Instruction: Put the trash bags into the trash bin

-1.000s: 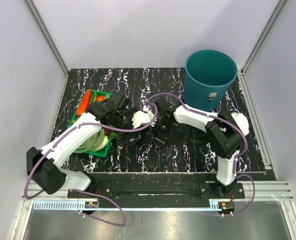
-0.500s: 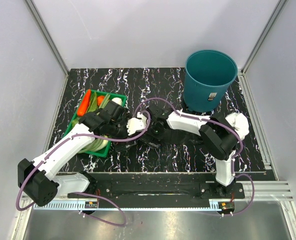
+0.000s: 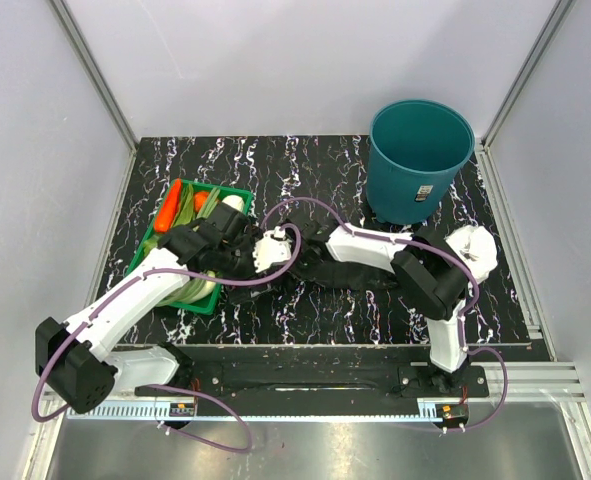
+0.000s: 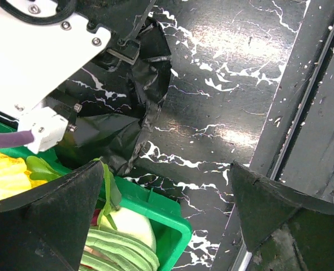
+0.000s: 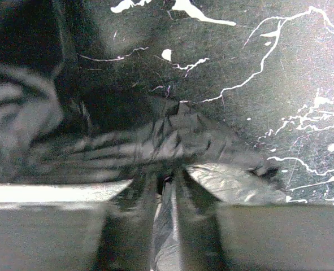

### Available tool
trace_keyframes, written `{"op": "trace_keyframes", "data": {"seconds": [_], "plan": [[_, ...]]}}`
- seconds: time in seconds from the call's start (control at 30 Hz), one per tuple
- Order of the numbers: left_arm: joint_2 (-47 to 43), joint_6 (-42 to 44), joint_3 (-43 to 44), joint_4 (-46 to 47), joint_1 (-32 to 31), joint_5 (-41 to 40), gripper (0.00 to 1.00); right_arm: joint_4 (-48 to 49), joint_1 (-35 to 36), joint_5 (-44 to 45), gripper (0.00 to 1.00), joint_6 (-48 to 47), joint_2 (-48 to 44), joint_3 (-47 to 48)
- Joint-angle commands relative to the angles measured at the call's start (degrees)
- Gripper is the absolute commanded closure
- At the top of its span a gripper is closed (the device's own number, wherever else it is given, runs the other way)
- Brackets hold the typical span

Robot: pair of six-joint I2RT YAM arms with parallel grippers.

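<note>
A black trash bag (image 5: 172, 141) lies crumpled on the dark marbled table, and it also shows in the left wrist view (image 4: 147, 73). My right gripper (image 5: 167, 189) sits low over it, jaws nearly together with a fold of the film pinched between them. From above, the right gripper (image 3: 300, 264) is at mid-table, and the bag is hard to tell from the black surface. My left gripper (image 4: 167, 226) stands wide open and empty over the tray's corner, beside the right wrist (image 4: 37, 51). The teal trash bin (image 3: 420, 160) stands upright at the back right, apart from both grippers.
A green tray (image 3: 215, 186) of vegetables, with a carrot (image 3: 168, 207) among them, sits at the left under my left arm; its corner rim (image 4: 175, 217) shows between the left fingers. A metal rail (image 4: 302, 113) runs along the table's near edge.
The right arm has reached further left and down, and its jaws have closed on the bag film. The left gripper moved only a little and stayed open.
</note>
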Motion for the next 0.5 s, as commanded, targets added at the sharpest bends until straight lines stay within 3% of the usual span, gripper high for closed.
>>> {"op": "trace_keyframes", "data": {"seconds": [0.0,0.13,0.47], "plan": [[0.0,1.2,0.9,0.5,-1.0,0.3,0.01,-1.8,0.2,6.4,0.89,-0.9,3.1,-3.1],[1.8,1.2,1.3,0.8,-3.6,1.5,0.01,-6.6,-0.5,5.2,1.00,1.1,2.5,-1.7],[9.5,1.9,2.5,7.1,-11.9,-1.7,0.01,-21.5,-9.9,-9.1,1.00,8.1,3.2,9.2]]}}
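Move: The black trash bag is spread low on the table, and the fold to be pinched lies between the right fingers, about 1 cm below that hand point. From the right hand, the trash bin stands some 21 cm to the right and 10 cm ahead; the vegetable basket is about 22 cm to the left, level with it. From the raised left hand, the same fold is roughly 7 cm ahead, 8 cm right and 14 cm below. The trash bag's fold gets pinched as the right fingers, partly closed already, shut fully on it. Keeping low, the right hand then drags it about 4 cm to the right, towards the bin's side, the wrist turning some 10 degrees clockwise and its fingertips swinging back. The left hand, still wide open, shifts right, down and back by about 5 cm, turning clockwise. ##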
